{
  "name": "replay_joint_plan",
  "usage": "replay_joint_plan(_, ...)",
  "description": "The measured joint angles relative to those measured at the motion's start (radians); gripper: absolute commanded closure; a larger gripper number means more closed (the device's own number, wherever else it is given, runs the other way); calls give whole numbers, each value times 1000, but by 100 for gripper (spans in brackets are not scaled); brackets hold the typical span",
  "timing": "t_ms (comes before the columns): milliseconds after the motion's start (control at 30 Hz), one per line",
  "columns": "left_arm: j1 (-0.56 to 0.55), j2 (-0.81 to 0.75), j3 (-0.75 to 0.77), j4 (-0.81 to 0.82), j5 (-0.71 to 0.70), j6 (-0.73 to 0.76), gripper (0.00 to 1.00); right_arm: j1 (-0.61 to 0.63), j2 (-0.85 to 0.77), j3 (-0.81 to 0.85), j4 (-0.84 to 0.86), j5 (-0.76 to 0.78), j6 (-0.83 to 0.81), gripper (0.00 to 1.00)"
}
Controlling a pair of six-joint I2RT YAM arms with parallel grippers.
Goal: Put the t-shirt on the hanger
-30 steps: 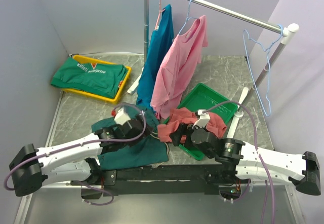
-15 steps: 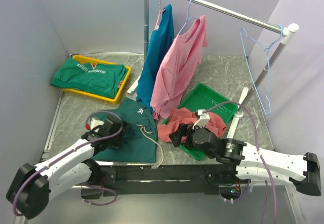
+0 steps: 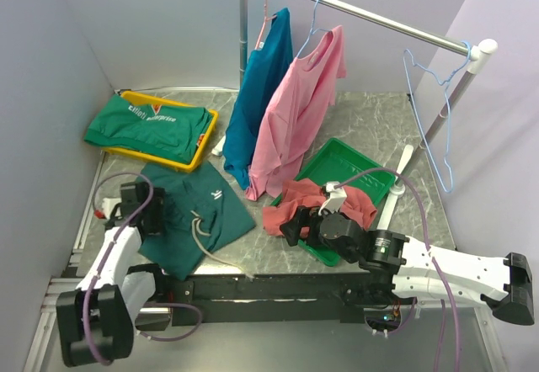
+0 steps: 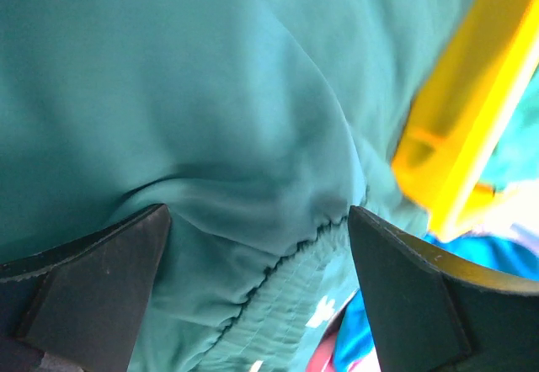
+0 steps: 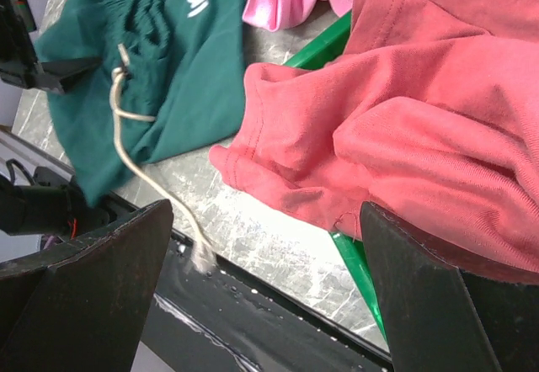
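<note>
The salmon-red t-shirt (image 3: 313, 200) lies crumpled, half over the near corner of a green tray (image 3: 358, 163); in the right wrist view the t-shirt (image 5: 413, 128) fills the upper right. My right gripper (image 3: 292, 225) hovers open just short of its near hem, and its own view has the right gripper (image 5: 265, 292) with jaws wide and nothing between them. The light blue wire hanger (image 3: 445, 111) hangs bare at the right end of the rail. My left gripper (image 3: 156, 218) is at the far left, open over dark green shorts; its view shows the left gripper (image 4: 261, 292) close above that cloth.
Dark green shorts (image 3: 192, 214) with a loose white drawstring (image 3: 210, 250) lie front left. A yellow tray (image 3: 206, 140) holds a folded green garment. A teal shirt (image 3: 257, 94) and a pink shirt (image 3: 299, 115) hang from the rail (image 3: 370, 17).
My left arm has swung from the table's middle to the far left, and the green shorts have slid left with it. The right arm and the t-shirt have not moved.
</note>
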Motion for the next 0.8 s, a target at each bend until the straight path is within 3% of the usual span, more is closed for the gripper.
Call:
replay_joint_plan(200,186,-22,8,-43,13,77,4,0,0,0,3,-10,-13,0)
replay_joint_plan(800,469,165,132,-66,-82,94,4,0,48,6,12,-69,-65,0)
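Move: Under the wide-open left fingers lies the near-left part of the dark green t-shirt, whose middle is about 12 cm to their right, 5 cm back and 1 cm lower. The yellow bin is some 22 cm straight ahead; the white cord's middle lies about 17 cm right and 12 cm back. From the right hand the t-shirt is roughly 28 cm left, 6 cm ahead and 12 cm below. Sweeping level to the left for about 13 cm and easing back some 3 cm, the left hand drags the green t-shirt towards the table's left side, fingertips still on the cloth. The hand swings about 25 degrees counter-clockwise as it goes; its fingers stay wide open and the height doesn't change. ##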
